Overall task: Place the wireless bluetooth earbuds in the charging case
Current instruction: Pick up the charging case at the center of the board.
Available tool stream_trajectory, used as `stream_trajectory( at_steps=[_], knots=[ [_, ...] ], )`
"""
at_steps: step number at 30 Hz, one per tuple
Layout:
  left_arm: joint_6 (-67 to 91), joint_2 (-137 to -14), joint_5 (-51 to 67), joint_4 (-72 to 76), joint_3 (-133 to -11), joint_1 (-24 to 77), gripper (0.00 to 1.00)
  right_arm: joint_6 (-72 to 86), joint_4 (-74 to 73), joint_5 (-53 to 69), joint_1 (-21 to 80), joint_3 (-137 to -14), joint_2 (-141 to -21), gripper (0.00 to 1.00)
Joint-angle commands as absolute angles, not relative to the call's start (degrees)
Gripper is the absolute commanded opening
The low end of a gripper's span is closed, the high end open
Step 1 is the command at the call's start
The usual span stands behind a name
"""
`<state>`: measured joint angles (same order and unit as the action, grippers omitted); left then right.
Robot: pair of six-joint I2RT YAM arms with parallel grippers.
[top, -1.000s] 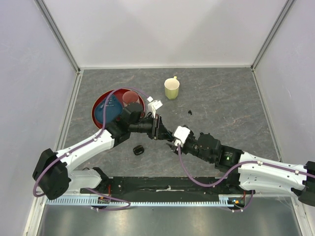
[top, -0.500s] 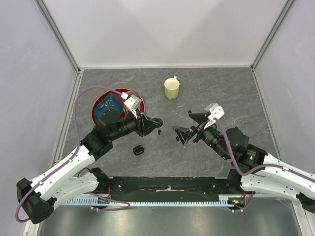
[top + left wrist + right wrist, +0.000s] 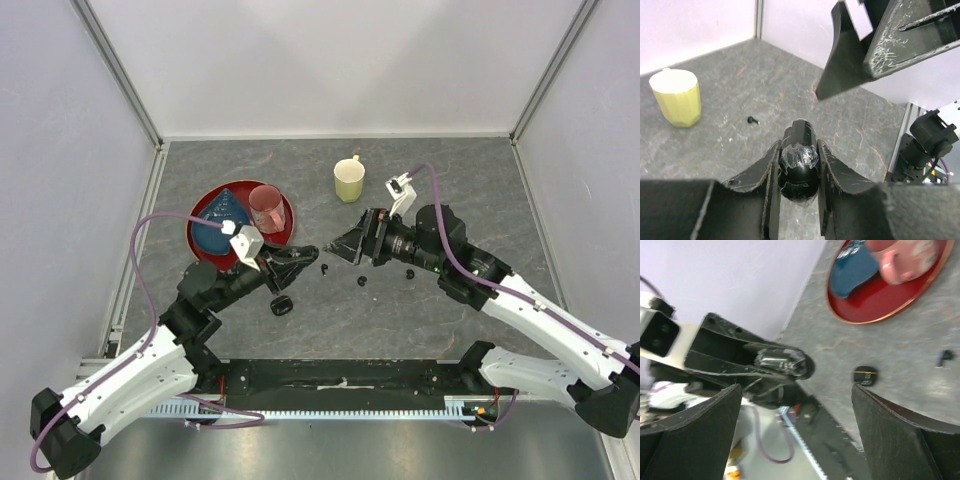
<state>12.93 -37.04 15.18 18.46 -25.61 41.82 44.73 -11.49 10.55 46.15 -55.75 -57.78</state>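
My left gripper (image 3: 310,254) is shut on a glossy black oval charging case (image 3: 799,170), held above the table in the middle; the case's tip (image 3: 306,251) points right. Facing it a short way to the right, my right gripper (image 3: 347,244) stands wide open with nothing between its fingers. In the right wrist view the case (image 3: 782,362) shows ahead of the open gripper (image 3: 796,387). Three tiny black earbuds (image 3: 325,268) (image 3: 362,281) lie on the grey table under the grippers. One earbud (image 3: 752,119) shows in the left wrist view, and one (image 3: 941,357) in the right wrist view.
A second black pod (image 3: 281,305) lies on the table nearer the arm bases. A yellow mug (image 3: 349,180) stands at the back centre. A red plate (image 3: 205,242) at the left holds a blue cone (image 3: 216,222) and a pink cup (image 3: 266,208).
The right gripper has opened wide and swung back and left, in front of the left gripper. The left arm has drawn back toward its base with the case still in its grip.
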Motion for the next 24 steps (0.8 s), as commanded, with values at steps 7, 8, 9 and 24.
stream_trajectory(
  at_steps=[7,8,9,24],
  knots=[
    [8.2,-36.5,15.0,32.5,-23.2,41.8,0.02,81.1,24.6,28.9,45.5,-42.5,-62.2,0.93],
    [8.4,-36.7,15.6,33.4,-23.2,41.7,0.02,81.0,24.1,28.7,45.4,-42.5,-62.4,0.93],
    [8.6,-37.0,15.8,33.7,-23.2,41.7,0.02,81.1,24.0,28.5,45.4,-42.3,-62.6,0.94],
    [10.4,-39.3,22.8,36.8,-22.9,41.7,0.02,87.0,27.2,26.5,45.4,-42.7,-66.7,0.93]
  ],
)
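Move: The charging case is already pinched in the left fingertips, only about 1 cm ahead and 1 cm right of that hand's centre. The open right gripper waits some 9 cm to the left hand's right and 2 cm higher. From the right hand the case lies roughly 8 cm left, 1 cm ahead and 2 cm below. On the table about 18 cm below the right hand, one earbud sits some 5 cm left and 3 cm ahead, another about 4 cm right and level with it. Bring the wide-open right gripper about 5 cm left and some 2.5 cm back towards the held case, rolling it roughly 35 degrees clockwise as seen from behind the hand, with a brief dip on the way. Meanwhile raise the left hand about 2.5 cm, tipping its fingertips up some 10 degrees and keeping its grip on the case. Leave the right fingers open. ##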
